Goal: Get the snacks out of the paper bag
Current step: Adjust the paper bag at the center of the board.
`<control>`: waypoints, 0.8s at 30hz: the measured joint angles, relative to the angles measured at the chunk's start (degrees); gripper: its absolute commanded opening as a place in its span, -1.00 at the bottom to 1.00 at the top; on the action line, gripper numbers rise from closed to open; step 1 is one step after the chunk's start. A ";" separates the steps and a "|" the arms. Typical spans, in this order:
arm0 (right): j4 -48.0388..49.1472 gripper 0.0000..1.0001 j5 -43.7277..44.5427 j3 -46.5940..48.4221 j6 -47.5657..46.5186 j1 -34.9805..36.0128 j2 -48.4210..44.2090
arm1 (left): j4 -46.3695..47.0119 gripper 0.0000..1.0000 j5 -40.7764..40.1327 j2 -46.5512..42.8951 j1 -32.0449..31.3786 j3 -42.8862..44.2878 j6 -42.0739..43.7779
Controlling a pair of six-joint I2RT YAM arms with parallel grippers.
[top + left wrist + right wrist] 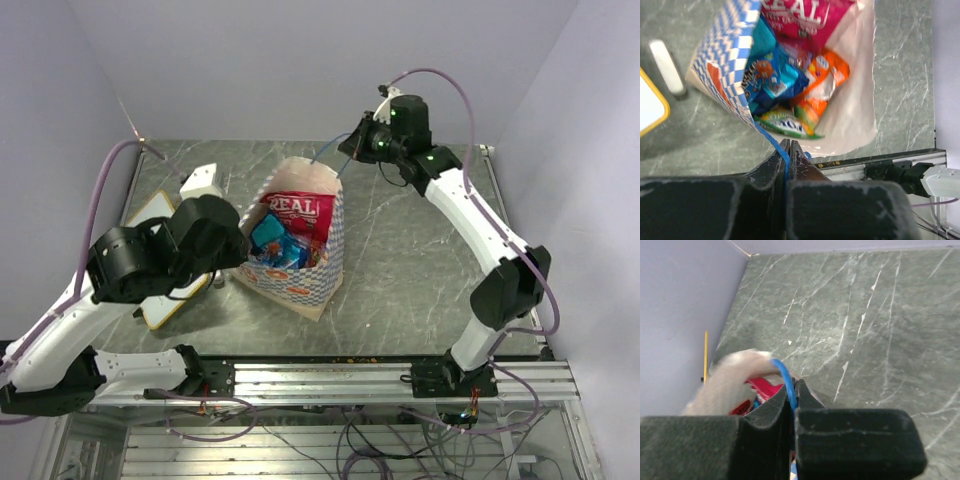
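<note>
The paper bag (318,268) stands open mid-table, cream with a blue-and-white checkered band. Inside lie the snacks: a pink "REAL" packet (297,210), blue packets (272,240), and in the left wrist view an orange packet (826,75) and a green one (785,122). My left gripper (788,144) is shut on the bag's near blue cord handle (771,139). My right gripper (795,385) is shut on the far blue cord handle (785,375), held above the bag's back edge (345,150). The two handles are pulled apart, so the mouth stays open.
A yellow-edged whiteboard (160,215) lies at the left behind my left arm, with a white eraser (667,67) beside the bag. The metal rail (400,380) runs along the table's near edge. Bare grey marble table (420,250) lies right of the bag.
</note>
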 measured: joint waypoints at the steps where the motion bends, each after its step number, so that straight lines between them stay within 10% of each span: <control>1: -0.31 -1.00 0.07 -0.85 -0.39 -0.52 -1.60 | -0.33 -0.86 -0.39 1.68 0.00 2.36 1.27; 6: -1.49 -1.00 -0.07 -4.00 -1.84 -0.59 -7.37 | 0.26 -0.86 0.39 10.27 1.70 10.99 8.28; 24: -4.76 -1.00 1.29 -13.00 4.37 15.72 -19.37 | 0.87 -0.86 33.18 36.37 46.38 34.45 23.63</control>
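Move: The paper bag stands open between the hands, each of which already holds a blue handle. Its middle is about 8 cm ahead of the left hand, 10 cm to its right and 20 cm below; from the right hand it is some 14 cm back, 14 cm left and 17 cm down. Ahead of the left hand at table height, the white eraser lies roughly 8 cm out and 9 cm left, the whiteboard about 8 cm out and 24 cm left. The paper bag is swung round clockwise by its two handles, both kept pinched. The left hand dips right and up a little, then sweeps some 20 cm forward past the bag's left side, ending slightly left; the right hand draws back about 16 cm, rising slightly, veering left late and turning its wrist a little counter-clockwise. ##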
